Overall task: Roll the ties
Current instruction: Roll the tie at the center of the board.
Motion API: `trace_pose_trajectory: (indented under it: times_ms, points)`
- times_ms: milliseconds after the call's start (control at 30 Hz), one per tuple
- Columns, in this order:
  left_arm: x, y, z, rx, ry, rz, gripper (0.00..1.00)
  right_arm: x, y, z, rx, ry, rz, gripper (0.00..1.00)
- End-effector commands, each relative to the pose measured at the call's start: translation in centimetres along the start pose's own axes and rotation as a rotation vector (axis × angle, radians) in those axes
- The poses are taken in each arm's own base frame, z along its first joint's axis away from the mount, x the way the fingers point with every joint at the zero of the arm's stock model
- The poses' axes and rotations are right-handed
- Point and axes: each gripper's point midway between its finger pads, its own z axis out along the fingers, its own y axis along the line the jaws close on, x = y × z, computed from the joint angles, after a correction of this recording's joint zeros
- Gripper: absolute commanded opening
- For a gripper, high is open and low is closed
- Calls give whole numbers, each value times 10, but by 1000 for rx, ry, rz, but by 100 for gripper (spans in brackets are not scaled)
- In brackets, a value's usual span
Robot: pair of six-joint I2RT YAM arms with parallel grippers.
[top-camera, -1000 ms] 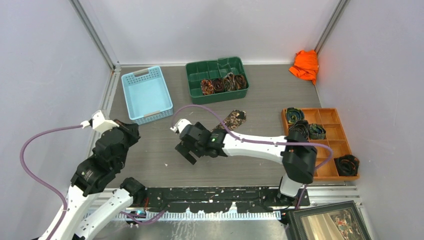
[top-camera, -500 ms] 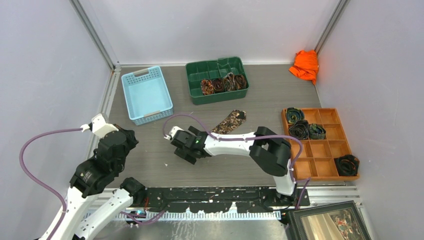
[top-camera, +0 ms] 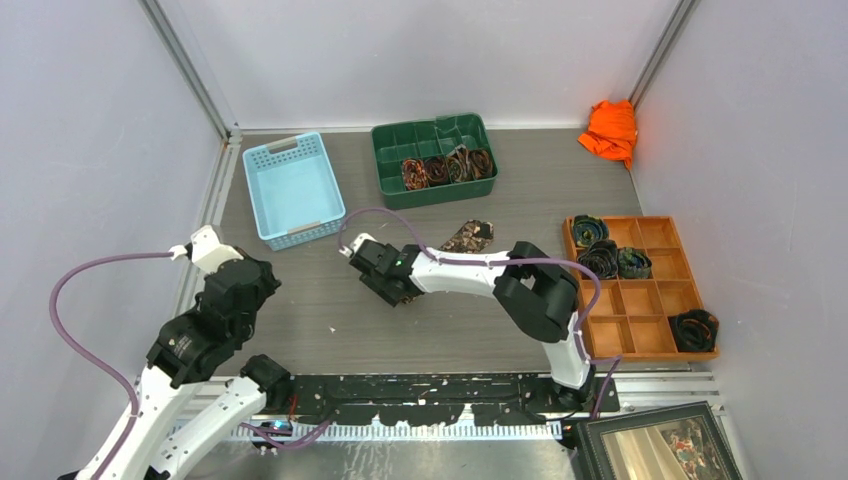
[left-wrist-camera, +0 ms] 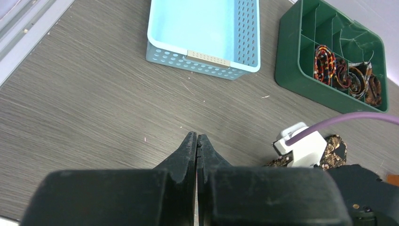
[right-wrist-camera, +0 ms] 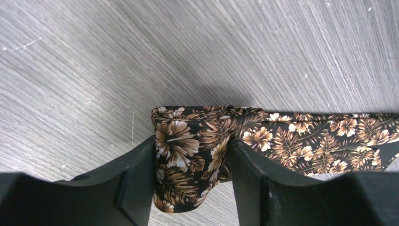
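Note:
A brown floral tie point(top-camera: 467, 236) lies on the table, its wide pointed end showing beyond the right arm. In the right wrist view its narrow end point(right-wrist-camera: 188, 150) is folded up and stands between the fingers, while the rest of the tie point(right-wrist-camera: 306, 139) trails off to the right. My right gripper point(right-wrist-camera: 192, 160) is closing on that folded end, both fingers touching the cloth; the top view shows it mid-table point(top-camera: 385, 285). My left gripper point(left-wrist-camera: 196, 140) is shut and empty, hovering over bare table at the left point(top-camera: 262, 275).
A light blue basket point(top-camera: 292, 188) stands at the back left. A green tray point(top-camera: 388, 180) holds several rolled ties point(top-camera: 447, 166). An orange divided tray point(top-camera: 660, 300) at the right holds more coils. An orange cloth point(top-camera: 610, 130) lies in the back right corner.
My right gripper has partly closed from wide open onto the tie's narrow end and shifted left and back. Less of the tie now shows past the arm. The left arm barely moved.

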Motion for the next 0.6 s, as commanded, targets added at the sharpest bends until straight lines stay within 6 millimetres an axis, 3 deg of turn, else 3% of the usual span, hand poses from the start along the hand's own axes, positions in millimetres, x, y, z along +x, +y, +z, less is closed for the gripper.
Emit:
trace_pose_trajectory:
  times_ms: [0, 200, 567]
  points:
    - [-8, -9, 2, 15, -27, -21, 0, 10, 3, 6, -53, 56, 71, 56]
    - [-17, -16, -1, 41, -43, -21, 0, -5, 11, -6, -142, 16, 151, 40]
    - [-28, -33, -2, 81, -44, -10, 0, -65, 57, -60, -642, -88, 455, 37]
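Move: The right hand's fingers already straddle the rolled end of the tie, which lies about at the hand point, perhaps 1 cm below it. From there the tie's flat tail runs out to a far end some 13 cm ahead and 16 cm to the right; the blue basket is about 21 cm ahead and 20 cm to the left, the green box about 26 cm ahead and 7 cm to the right. From the left hand the rolled end is roughly 20 cm to the right, 5 cm ahead and 22 cm below. The right hand closes its half-open fingers further on the rolled end, nudging barely a centimetre forward as they shut, until they squeeze the fabric from both sides. It then swings left about 3.5 cm, easing back and up by 1 to 2 cm, while the wrist rotates some 25 to 30 degrees so that the fingertips sweep left and back under the hand and point more steeply down, keeping the pinch and carrying the roll away from the tail's far end. ##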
